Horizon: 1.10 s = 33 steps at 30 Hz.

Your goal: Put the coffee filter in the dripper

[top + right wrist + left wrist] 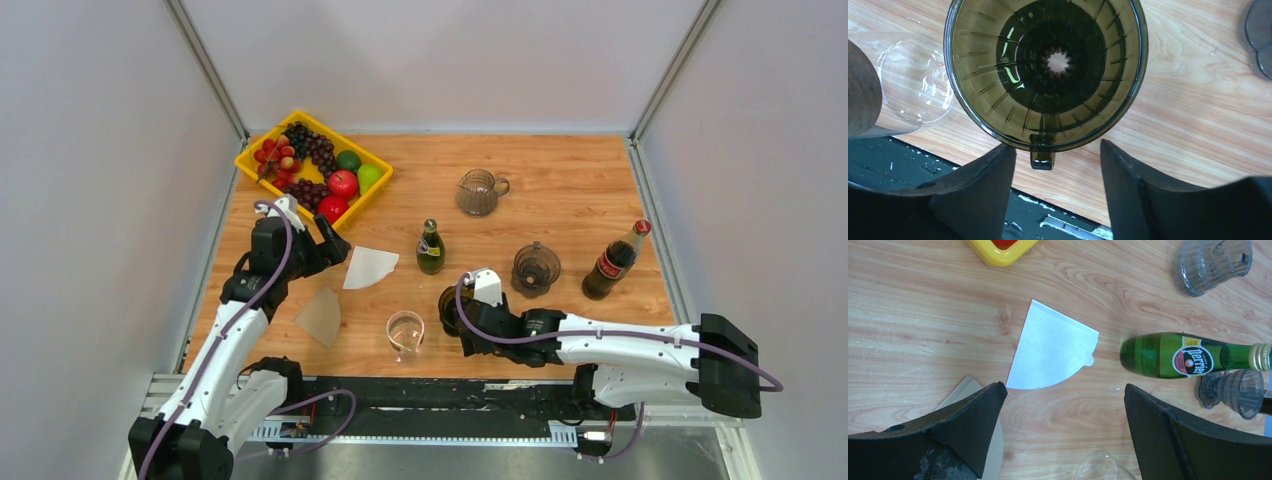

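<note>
A white coffee filter (368,267) lies flat on the wooden table, and a brown one (321,315) lies nearer the front. In the left wrist view the white filter (1053,347) is just ahead of my open left gripper (1065,390), whose left finger overlaps the brown filter (965,387). The dark smoked dripper (1045,70) stands upright near the table's front edge (452,305). My right gripper (1058,150) is open, its fingers either side of the dripper's small handle tab (1042,159) without touching it. Nothing is held.
A drinking glass (405,333) stands between the arms by the dripper. Behind are a green bottle (430,248), a second grey dripper (536,268), a cola bottle (615,262), a glass pitcher (478,192) and a yellow fruit tray (255,160).
</note>
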Tool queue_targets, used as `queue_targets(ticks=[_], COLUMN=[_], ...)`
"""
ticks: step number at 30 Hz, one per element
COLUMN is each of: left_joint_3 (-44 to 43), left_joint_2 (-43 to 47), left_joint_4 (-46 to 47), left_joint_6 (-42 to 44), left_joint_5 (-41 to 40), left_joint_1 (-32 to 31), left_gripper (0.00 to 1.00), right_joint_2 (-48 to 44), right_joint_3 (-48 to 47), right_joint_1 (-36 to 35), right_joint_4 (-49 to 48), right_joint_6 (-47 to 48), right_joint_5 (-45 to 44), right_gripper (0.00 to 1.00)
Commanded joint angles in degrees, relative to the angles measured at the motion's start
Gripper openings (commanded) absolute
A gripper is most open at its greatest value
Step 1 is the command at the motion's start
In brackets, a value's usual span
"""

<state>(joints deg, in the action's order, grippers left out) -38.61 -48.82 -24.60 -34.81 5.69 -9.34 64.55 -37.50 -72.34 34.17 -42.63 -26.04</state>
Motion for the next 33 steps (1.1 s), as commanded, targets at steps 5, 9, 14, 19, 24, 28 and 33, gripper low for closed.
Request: queue_targets(ticks=[5,9,14,19,24,28,33], left_joint_3=[0.28,0.25,0.29,0.14,0.18,0.33,0.27], left_joint_2=[-0.05,-0.05,-0.05,-0.05,-0.05,-0.10,-0.16], left_joint_4=[1.85,1.84,1.85,1.81,1.97,2.37,2.65], left_joint_6=[-0.05,-0.01,-0.02,0.00,0.00,0.04,0.01], left_joint_5=[-0.04,-0.07,-0.16,-0.16,-0.02,0.58,1.27], left_joint_1=[-0.03,0.02,0.01,-0.03,0.02,-0.03,0.03], left_gripper=[1.00,1.00,1.00,1.00,1.00,1.00,1.00], right_joint_2=[1.82,2.16,1.83,0.84,-2.01,-5.11,-8.07], right_joint_3=[1.36,1.50,1.63,1.56,0.95,-0.71,-3.74], right_joint_1=[-0.53,-0.61,-0.61,-0.61,-0.61,-0.61,-0.25], right_joint_4=[-6.98,-7.66,-7.84,-7.87,-7.16,-4.19,-1.43], right_joint_6=[-0.83,-0.61,-0.22,0.78,2.07,2.59,6.23], right_joint_5=[-1.16,-1.19,-1.22,-1.55,-2.77,-6.12,-10.62], right_gripper=[0.49,0.39,0.26,0.14,0.00,0.00,0.00])
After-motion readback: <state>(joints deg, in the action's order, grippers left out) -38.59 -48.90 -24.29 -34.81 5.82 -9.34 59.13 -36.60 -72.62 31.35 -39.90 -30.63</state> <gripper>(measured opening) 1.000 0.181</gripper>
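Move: The right hand, half open, stands just short of the dripper's handle. The dripper's middle is about 5 cm ahead, 3 cm to the left and roughly 1 cm lower. From this hand the clear glass is some 12 cm left and level, the green bottle about 13 cm ahead and 8 cm left, the grey goblet roughly 12 cm ahead and 9 cm right. From the left hand the dripper lies about 21 cm right, 10 cm back and 11 cm below. Sidling a bit over 1 cm left and sinking just under 1 cm, the right hand closes its fingers and pinches the dripper's handle between the tips. Then, keeping the grip, it lifts about 3 cm, drifting 1 cm forward and 1 cm back to the right, the fingers tilting up slightly at the end. ##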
